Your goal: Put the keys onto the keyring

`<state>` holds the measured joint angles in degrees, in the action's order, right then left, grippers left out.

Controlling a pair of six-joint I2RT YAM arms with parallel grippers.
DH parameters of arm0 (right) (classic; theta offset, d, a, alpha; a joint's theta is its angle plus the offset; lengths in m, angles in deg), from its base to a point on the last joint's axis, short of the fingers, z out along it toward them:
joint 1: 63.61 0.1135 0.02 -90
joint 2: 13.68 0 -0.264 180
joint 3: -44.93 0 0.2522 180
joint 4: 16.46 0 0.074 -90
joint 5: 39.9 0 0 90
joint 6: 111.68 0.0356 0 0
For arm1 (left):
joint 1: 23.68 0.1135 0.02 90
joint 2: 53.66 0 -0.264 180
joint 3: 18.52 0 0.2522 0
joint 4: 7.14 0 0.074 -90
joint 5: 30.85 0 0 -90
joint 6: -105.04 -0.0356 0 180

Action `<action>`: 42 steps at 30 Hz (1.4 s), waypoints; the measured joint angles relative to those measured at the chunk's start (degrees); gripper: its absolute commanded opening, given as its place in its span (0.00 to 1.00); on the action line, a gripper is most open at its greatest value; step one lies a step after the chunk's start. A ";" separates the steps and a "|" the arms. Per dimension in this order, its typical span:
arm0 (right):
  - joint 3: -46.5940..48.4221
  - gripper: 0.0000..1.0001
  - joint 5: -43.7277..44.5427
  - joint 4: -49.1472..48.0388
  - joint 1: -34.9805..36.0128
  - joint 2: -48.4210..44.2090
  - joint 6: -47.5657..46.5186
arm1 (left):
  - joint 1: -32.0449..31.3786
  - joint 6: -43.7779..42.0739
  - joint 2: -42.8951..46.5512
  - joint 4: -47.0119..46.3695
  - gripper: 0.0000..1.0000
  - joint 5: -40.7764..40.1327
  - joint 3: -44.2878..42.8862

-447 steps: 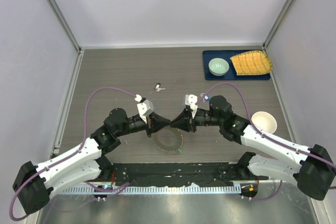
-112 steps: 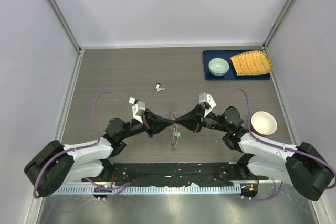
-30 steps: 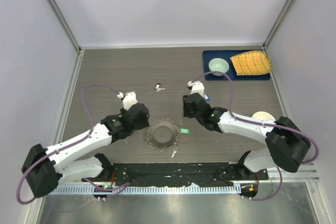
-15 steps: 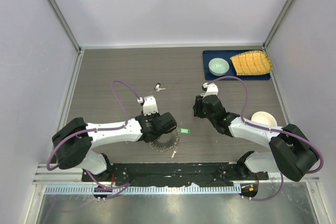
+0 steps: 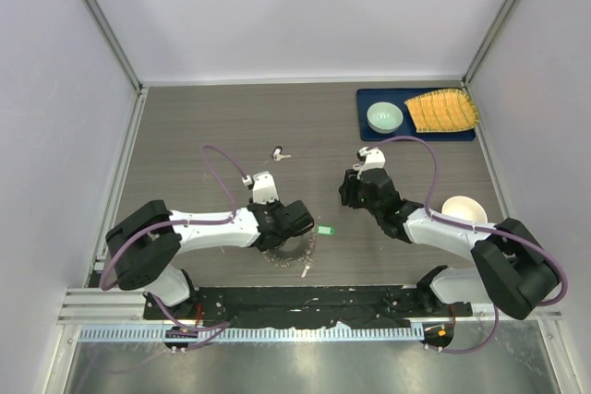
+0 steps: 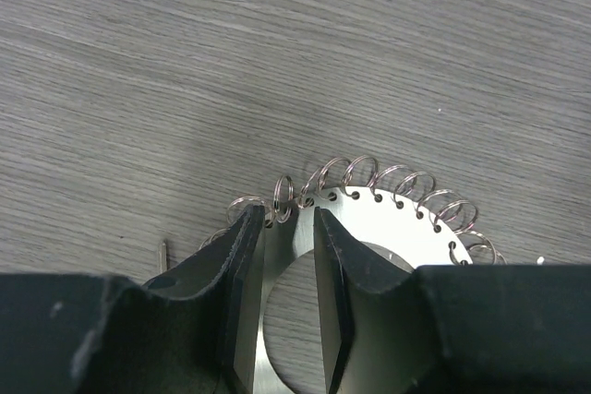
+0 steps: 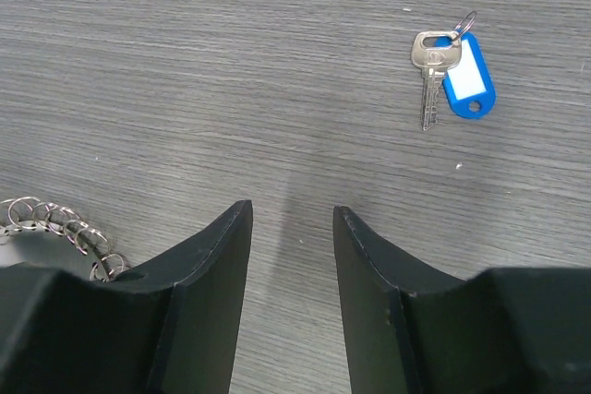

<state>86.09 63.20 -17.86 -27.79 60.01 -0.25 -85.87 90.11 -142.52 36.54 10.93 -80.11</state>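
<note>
The keyring [image 5: 294,248], a flat metal ring with small wire loops along its rim, lies on the table near the front. My left gripper [image 5: 295,221] is down on its far edge. In the left wrist view, the left gripper [image 6: 289,219] is part open across the keyring's [image 6: 388,228] band, one finger outside the rim and one inside the hole. A green-headed key [image 5: 324,229] lies just right of the ring. A key with a blue tag [image 7: 452,71] lies ahead of my right gripper [image 7: 291,214], which is open and empty above bare table. In the top view the right gripper [image 5: 347,189] stands right of the ring.
A plain silver key [image 5: 280,154] lies farther back, and another small key [image 5: 305,271] lies by the ring's near side. A dark blue tray [image 5: 366,99] at the back right holds a green bowl [image 5: 384,117] and a yellow ridged item [image 5: 443,110]. A white bowl [image 5: 464,215] stands beside the right arm.
My left gripper swung right onto the keyring's far edge and its jaws opened partway over the band. My right gripper drew back to the right, away from the ring.
</note>
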 measured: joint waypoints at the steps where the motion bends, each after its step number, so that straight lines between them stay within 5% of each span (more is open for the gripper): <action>1: -0.04 0.47 -0.15 -0.07 -0.04 0.00 -0.07 | 0.00 0.02 -0.37 -0.11 0.31 0.00 0.00; 25: -0.42 0.47 -1.51 -1.11 -0.48 0.00 -0.28 | 0.44 1.31 -4.17 -1.22 0.17 -0.42 0.09; 35: -0.44 0.47 -1.86 -1.14 -0.59 0.00 -0.33 | 0.83 1.20 -4.17 -2.97 0.00 -0.44 0.50; 42: -0.44 0.47 -2.38 -1.11 -0.59 0.00 -0.35 | 0.83 -0.37 -4.17 -3.50 0.00 -0.48 0.63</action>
<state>85.65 60.82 -18.97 -28.38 60.01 -0.59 -85.04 89.74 -146.70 33.04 10.45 -79.48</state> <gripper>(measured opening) 0.468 0.013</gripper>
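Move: The left hand is open just above the forward-left rim of the keyring; the small wire ring it goes for is about 2 cm below it and some 1 cm ahead. The keyring's middle lies roughly 5 cm back and 5 cm right, the green tag about 14 cm right and 4 cm back. From the right hand that wire ring is about 18 cm left, 2 cm nearer the base and 4 cm down. The left fingers pinch the upright wire ring on the keyring's forward-left rim: the hand sinks about 2 cm almost straight down onto it, then eases barely half a centimetre forward as the part-open fingers shut completely, the wrist keeping its forward-and-down slant throughout. ##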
